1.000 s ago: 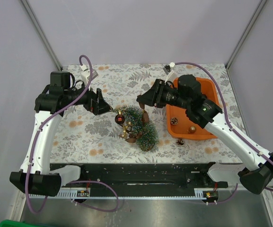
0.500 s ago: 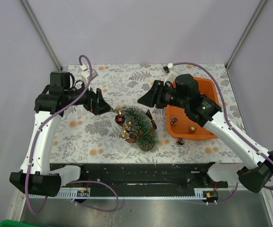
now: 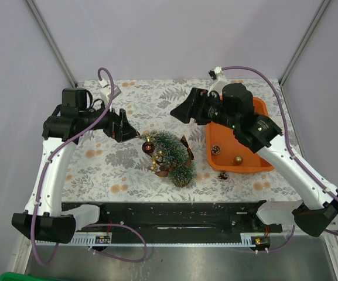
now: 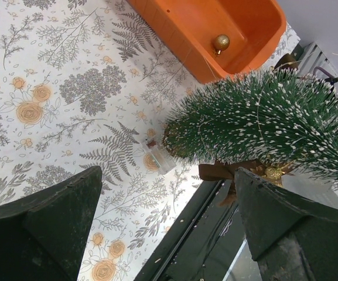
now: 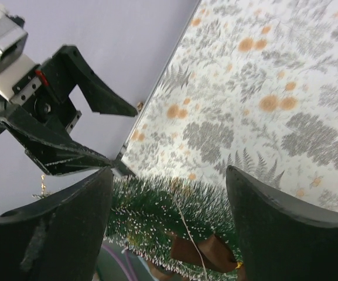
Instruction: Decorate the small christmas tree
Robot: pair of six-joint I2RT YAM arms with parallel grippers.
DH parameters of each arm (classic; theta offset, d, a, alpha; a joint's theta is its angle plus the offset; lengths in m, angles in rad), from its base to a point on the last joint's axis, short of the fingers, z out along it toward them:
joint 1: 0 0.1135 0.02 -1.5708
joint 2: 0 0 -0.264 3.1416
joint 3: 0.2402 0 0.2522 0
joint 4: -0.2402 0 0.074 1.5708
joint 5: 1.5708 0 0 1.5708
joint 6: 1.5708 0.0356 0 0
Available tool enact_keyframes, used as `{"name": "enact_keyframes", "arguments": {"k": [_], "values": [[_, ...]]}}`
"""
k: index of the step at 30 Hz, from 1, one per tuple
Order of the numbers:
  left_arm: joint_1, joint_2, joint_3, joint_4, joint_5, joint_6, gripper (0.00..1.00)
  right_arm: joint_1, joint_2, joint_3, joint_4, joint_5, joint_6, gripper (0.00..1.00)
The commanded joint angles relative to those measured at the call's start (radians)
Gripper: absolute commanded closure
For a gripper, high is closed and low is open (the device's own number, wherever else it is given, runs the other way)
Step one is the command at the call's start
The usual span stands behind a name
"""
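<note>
The small christmas tree (image 3: 172, 154) lies on its side on the floral table, tip pointing left. It carries a dark red ball (image 3: 147, 146), gold bells (image 3: 154, 167) and a brown bow (image 3: 185, 142). My left gripper (image 3: 136, 136) is open and empty, just left of the tree tip. In the left wrist view (image 4: 167, 171) the tree (image 4: 262, 120) lies beyond the fingers. My right gripper (image 3: 177, 114) is open and empty, raised above and behind the tree. In the right wrist view (image 5: 170, 170) it looks down on the tree (image 5: 157, 213) and bow (image 5: 207, 252).
An orange tray (image 3: 261, 110) stands at the right with a gold ball (image 3: 238, 159) and a brown ornament (image 3: 216, 150) inside. A pine cone (image 3: 222, 175) lies on the table in front of it. A small clear piece (image 4: 157, 157) lies by the tree.
My right gripper has pulled back up and away from the tree, leaving the brown bow on the branches. The left arm has not moved.
</note>
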Motion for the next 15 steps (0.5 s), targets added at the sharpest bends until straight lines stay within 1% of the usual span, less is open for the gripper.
{"name": "enact_keyframes", "arguments": {"k": [1,3,5,9,11,13,15], "values": [[-0.001,-0.011,0.06,0.032,-0.027,-0.007,0.01,-0.01,-0.036,0.113,-0.073,0.147,-0.071,0.11],[0.002,-0.01,0.075,0.019,-0.057,-0.003,0.01,-0.05,-0.036,0.15,-0.115,0.181,-0.077,0.0],[0.008,-0.005,0.086,0.005,-0.082,0.005,0.01,-0.116,-0.038,0.179,-0.15,0.178,-0.073,0.01],[0.055,0.004,0.111,-0.014,-0.079,0.025,0.01,-0.3,-0.028,0.202,-0.184,0.092,-0.054,0.01],[0.095,0.016,0.12,-0.014,-0.067,0.024,0.01,-0.375,-0.019,0.192,-0.185,0.06,-0.054,0.01],[0.159,0.036,0.128,-0.018,-0.053,0.022,0.01,-0.458,-0.007,0.164,-0.181,0.013,-0.034,0.0],[0.208,0.052,0.125,-0.014,-0.068,0.001,0.01,-0.499,-0.01,0.112,-0.169,0.028,-0.042,0.01]]}}
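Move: Ahead and to the right of the empty right hand lies the orange bin, its middle about 13 cm farther out, 27 cm to the right and 34 cm below. Inside, the pine cone is roughly 7 cm ahead and 16 cm right of the hand, the small gold ball 2 cm ahead and 26 cm right. The tree's middle is some 6 cm back, 3 cm left, 20 cm down. From the left hand, the bin is about 15 cm ahead, 43 cm right, 28 cm down. Leaving the tree, the right hand sweeps quickly about 16 cm right and half as far forward, high over the table towards the far part of the orange bin; it first rises some 4 cm, then levels off. The wrist swings nearly 30 degrees clockwise while the empty fingers finish opening wide. The left hand, still open, backs off a few centimetres left and slightly forward from the tree. ##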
